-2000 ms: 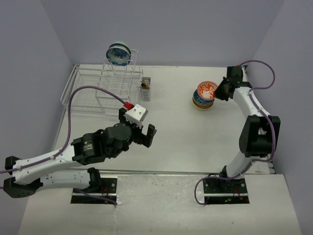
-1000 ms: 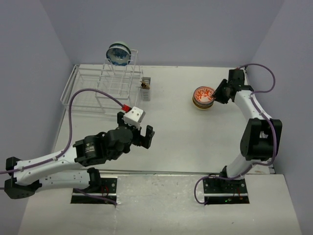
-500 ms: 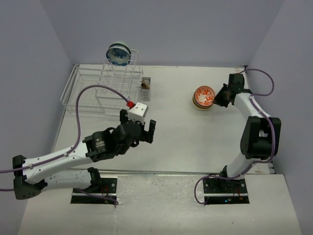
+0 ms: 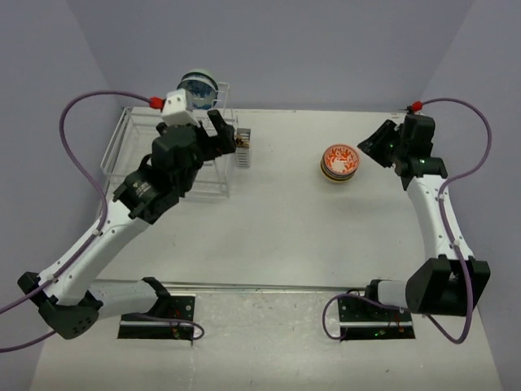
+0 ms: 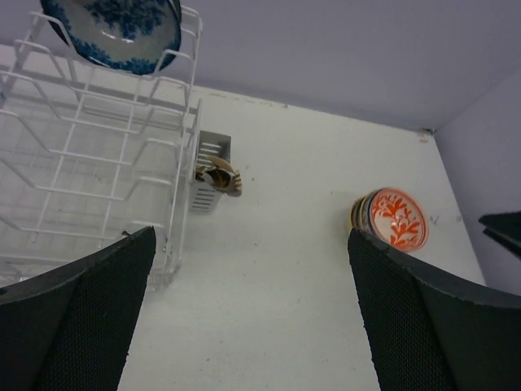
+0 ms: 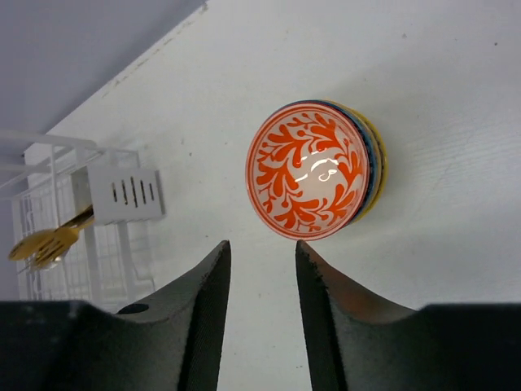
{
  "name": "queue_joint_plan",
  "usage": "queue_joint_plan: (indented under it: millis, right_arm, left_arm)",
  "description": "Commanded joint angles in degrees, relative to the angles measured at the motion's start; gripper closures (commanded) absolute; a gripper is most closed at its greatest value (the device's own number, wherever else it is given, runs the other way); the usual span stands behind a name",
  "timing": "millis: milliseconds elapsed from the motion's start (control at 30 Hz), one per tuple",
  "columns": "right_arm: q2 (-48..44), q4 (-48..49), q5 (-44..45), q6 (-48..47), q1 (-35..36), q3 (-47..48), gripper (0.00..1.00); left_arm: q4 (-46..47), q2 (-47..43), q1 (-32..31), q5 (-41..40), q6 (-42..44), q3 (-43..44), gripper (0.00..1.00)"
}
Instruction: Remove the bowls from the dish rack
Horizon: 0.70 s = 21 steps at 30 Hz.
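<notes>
A blue-patterned bowl (image 4: 198, 88) (image 5: 114, 28) stands on edge at the top of the white wire dish rack (image 4: 130, 167) (image 5: 98, 126). My left gripper (image 4: 213, 134) (image 5: 251, 236) hovers wide open over the rack's right end, just below that bowl, holding nothing. At the right, several bowls form a stack with an orange-red patterned bowl (image 4: 339, 161) (image 5: 394, 218) (image 6: 309, 169) on top. My right gripper (image 4: 373, 147) (image 6: 261, 244) is open just right of the stack, not touching it, with an empty gap between its fingers.
A small grey cutlery cup (image 4: 243, 151) (image 5: 210, 175) (image 6: 122, 194) with gold utensils hangs on the rack's right side. Purple walls close in the table at the back and on both sides. The left arm's purple cable loops above the rack.
My left arm swung from the table's front up to the rack's right end, staying open. My right gripper let go of the orange-red bowl on the stack and backed off upward.
</notes>
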Motion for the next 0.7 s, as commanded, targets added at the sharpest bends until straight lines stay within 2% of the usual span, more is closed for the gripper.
queue_joint_plan:
  millis: [0,33,100,233,333,433,533,667]
  right_arm:
    - [-5.68,-1.51,-4.19,-1.93,0.1,0.47,0.6]
    - [-6.66,-2.56,-5.41,-2.2,0.1,-0.05,0.58]
    - [-10.25,-2.66,-8.05,-2.73,0.1,-1.8,0.53]
    - [-17.73,-0.02,-18.66,-2.99,0.19,-7.08,0.44]
    - [-20.81,-0.45,-24.65,-4.22,0.1,-9.02,0.39]
    - [-22.92,-0.38,-26.86,-4.23,0.1,-11.12,0.39]
    - [-26.44,1.29,-30.29,-3.26,0.1,-13.5,0.38]
    - [-31.44,0.77,-32.06,-3.61,0.1,-16.48,0.38]
  left_arm:
    - [2.12,5.18,9.15,9.1,-3.88,10.23,0.0]
    - [1.68,6.6,12.74,11.03,-5.63,12.28,0.0]
    - [0.8,10.12,15.84,15.09,-8.88,16.58,0.0]
    - [2.54,12.06,23.57,18.44,-16.79,18.19,0.0]
    - [7.89,11.63,26.82,19.57,-22.94,14.77,0.0]
    - [11.68,12.85,29.9,21.59,-29.18,12.57,0.0]
    - [14.59,16.89,31.93,24.23,-34.99,13.17,0.0]
    - [15.64,23.03,32.2,21.26,-38.78,15.28,0.0]
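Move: The blue-flowered bowl standing in the rack is about 24 cm ahead of the left hand, 8 cm to its left and some 8 cm lower. The green bowl nests just behind it, roughly 4 cm farther out. The utensil cup stands about 18 cm ahead of the left hand, 5 cm to its right and 27 cm below. From the right hand, the blue-flowered bowl is some 54 cm left, 14 cm ahead and 5 cm up; the bowl stack is 4 cm ahead, 5 cm left and 14 cm below. Forward by some 16 cm and about half as far left, rising early, the left hand reaches over the rack towards the blue-flowered bowl, its left side rolling down nearly 40 degrees, fingers wide open and touching nothing. The empty right hand draws back and left from the stack, rising at first, swinging counter-clockwise while its fingertips tip up and its fingers open further. ##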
